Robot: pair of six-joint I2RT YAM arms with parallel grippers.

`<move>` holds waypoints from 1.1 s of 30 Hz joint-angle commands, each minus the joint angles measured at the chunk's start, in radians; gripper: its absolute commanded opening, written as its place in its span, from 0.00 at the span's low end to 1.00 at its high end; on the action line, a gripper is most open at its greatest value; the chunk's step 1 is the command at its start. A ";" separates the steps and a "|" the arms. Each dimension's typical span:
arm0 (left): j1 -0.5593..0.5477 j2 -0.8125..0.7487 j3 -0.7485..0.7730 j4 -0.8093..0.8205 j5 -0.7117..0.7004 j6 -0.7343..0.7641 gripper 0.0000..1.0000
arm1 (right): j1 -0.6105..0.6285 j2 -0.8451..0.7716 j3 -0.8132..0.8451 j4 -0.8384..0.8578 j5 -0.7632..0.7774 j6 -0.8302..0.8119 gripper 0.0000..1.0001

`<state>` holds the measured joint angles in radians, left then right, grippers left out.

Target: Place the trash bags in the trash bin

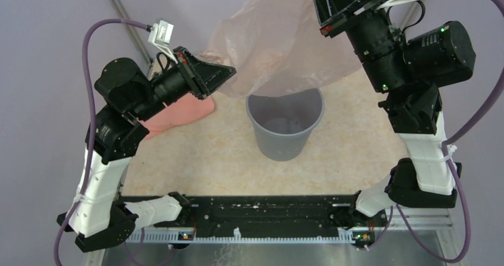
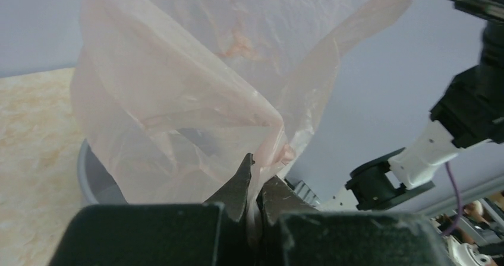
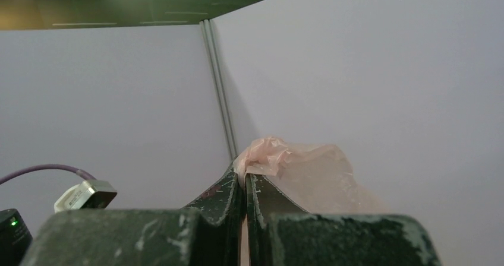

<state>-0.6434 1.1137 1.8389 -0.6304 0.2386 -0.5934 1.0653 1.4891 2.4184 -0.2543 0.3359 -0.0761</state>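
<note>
A translucent pale-pink trash bag [image 1: 279, 46] hangs spread between my two grippers above the round grey trash bin [image 1: 285, 123]. Its lower edge reaches the far rim of the bin's mouth. My left gripper [image 1: 229, 72] is shut on the bag's left edge, left of and above the bin. In the left wrist view, film is pinched between the jaws of the left gripper [image 2: 260, 170], the bag [image 2: 196, 70] billows ahead, and the bin's rim [image 2: 95, 180] shows under it. My right gripper [image 3: 243, 174] is shut on a bunched corner of the bag [image 3: 315, 177], raised high at the back right.
A pink cloth [image 1: 181, 113] lies on the beige table left of the bin, partly behind my left arm. A grey pole [image 1: 128, 22] runs along the back wall. The black base rail [image 1: 267, 215] lines the near edge.
</note>
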 commanded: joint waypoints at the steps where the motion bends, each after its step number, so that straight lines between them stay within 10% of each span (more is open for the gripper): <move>1: -0.003 0.018 0.074 0.071 0.123 -0.045 0.00 | 0.013 -0.020 0.023 0.000 -0.026 0.001 0.00; 17: -0.002 0.016 0.074 0.091 0.088 -0.121 0.00 | 0.013 -0.045 0.014 0.019 -0.002 -0.017 0.00; 33: 0.022 0.107 0.007 0.011 -0.467 0.083 0.00 | 0.013 0.013 -0.164 -0.023 0.039 0.012 0.00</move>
<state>-0.6415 1.1801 1.8671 -0.6292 -0.0784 -0.5987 1.0653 1.4830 2.2364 -0.2623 0.3763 -0.0799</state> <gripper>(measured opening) 0.006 0.006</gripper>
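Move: Ahead of both hands and well below them stands the open trash bin. Its middle is about 11 cm farther out, 13 cm to the right and 41 cm down from the left hand. From the right hand it is some 10 cm forward, roughly 1 cm left and 59 cm down. A pink cloth lies on the table about 32 cm ahead of the left hand, 28 cm to its left and 54 cm below. Keeping their shut grip on the trash bag stretched between them, both hands flick it towards the bin. The left first draws back and up about 3 cm, then swings forward some 8 cm, slightly left and down, turning about 25 degrees counter-clockwise. The right hovers almost still, then sweeps down about 7 cm, left and forward. ##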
